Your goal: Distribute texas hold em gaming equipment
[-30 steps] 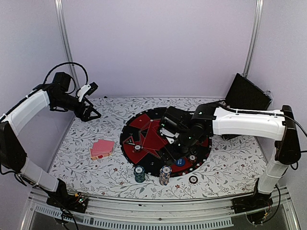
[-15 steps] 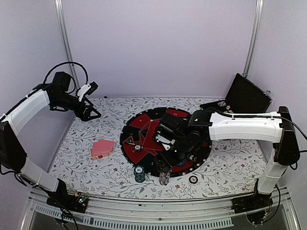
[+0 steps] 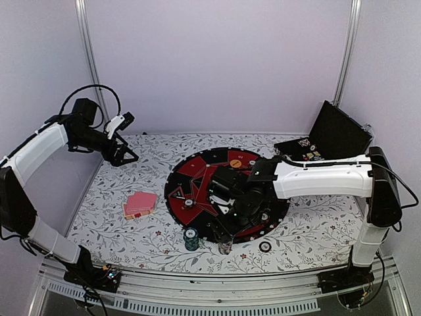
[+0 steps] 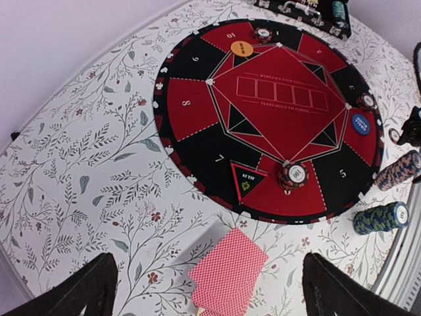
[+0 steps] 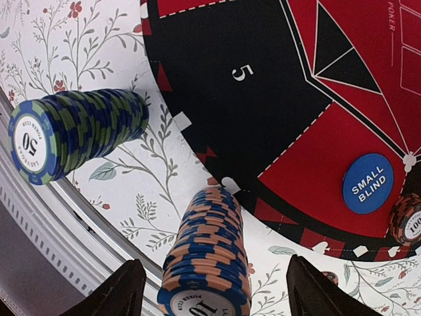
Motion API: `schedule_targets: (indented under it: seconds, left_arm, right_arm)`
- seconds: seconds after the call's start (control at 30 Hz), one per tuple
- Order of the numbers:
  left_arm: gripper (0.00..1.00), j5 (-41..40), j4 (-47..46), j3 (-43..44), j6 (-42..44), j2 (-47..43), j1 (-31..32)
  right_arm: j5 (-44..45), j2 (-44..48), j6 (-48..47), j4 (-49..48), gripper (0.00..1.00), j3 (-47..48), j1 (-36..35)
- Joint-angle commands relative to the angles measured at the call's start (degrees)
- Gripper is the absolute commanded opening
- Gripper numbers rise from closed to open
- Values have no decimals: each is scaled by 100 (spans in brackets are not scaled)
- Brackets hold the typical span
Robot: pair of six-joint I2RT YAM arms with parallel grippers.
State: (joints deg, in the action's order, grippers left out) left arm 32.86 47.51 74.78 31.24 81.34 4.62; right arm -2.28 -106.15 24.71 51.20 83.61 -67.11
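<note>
My right gripper (image 3: 227, 236) (image 5: 214, 293) is open, with one finger on each side of a tall blue-and-orange chip stack (image 5: 207, 263) (image 3: 225, 245) just off the mat's near edge; the fingers are clear of it. A green-and-blue chip stack (image 5: 72, 131) (image 3: 191, 238) stands to its left. A blue "small blind" disc (image 5: 367, 183) and an orange disc (image 3: 235, 162) lie on the mat. A pile of pink-red cards (image 3: 140, 205) (image 4: 230, 273) lies left of the mat. My left gripper (image 3: 125, 155) (image 4: 212, 289) is open and empty, high above the cards.
The round red-and-black mat (image 3: 197, 168) carries a small dark red chip stack (image 4: 293, 175) and single chips (image 4: 263, 33). The open black case (image 3: 335, 131) stands at the back right. A lone chip (image 3: 265, 247) lies near the table's front edge.
My right arm has swung toward the near left and brought its open gripper down around the blue-and-orange stack, uncovering the orange disc. The left arm has not moved.
</note>
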Motion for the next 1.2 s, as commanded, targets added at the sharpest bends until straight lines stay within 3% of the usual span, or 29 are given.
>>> schedule_targets:
  seconds: [0.0, 0.5, 0.87, 1.17]
  left_arm:
    - [100, 2, 51, 133, -14, -66, 63]
    - [100, -18, 55, 133, 0, -83, 58]
    - [100, -43, 48, 142, 11, -83, 65]
    - [100, 3, 53, 173, 4, -35, 65]
  right_arm:
    - [-33, -120, -13, -88, 76, 29, -34]
    - [-1, -197, -19, -99, 63, -37, -31]
    - [-36, -240, -45, -72, 61, -47, -39]
    - [47, -149, -32, 37, 44, 56, -44]
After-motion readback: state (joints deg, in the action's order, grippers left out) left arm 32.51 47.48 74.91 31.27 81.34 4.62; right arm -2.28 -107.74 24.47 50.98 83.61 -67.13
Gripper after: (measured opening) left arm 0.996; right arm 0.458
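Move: The right hand is already over the orange-and-blue chip stack: its middle lies straight below, about 4 cm under the hand point. The green chip stack stands roughly 10 cm to the hand's left and 1 cm farther out; the lone chip is some 12 cm right and 1 cm out, and the small blind disc about 9 cm ahead and 6 cm right. From the left hand, the orange-and-blue stack lies some 20 cm back, 26 cm right and 18 cm below. Fingers still pointing down and astride the orange-and-blue chip stack, the right hand sinks only about 1 cm, in two small, slow steps, without shifting sideways or noticeably turning. Its fingers close all the while, from about three quarters open to a little under half, faster at the end, until the two tips come up against opposite sides of the upper chips, beginning to pinch them. ##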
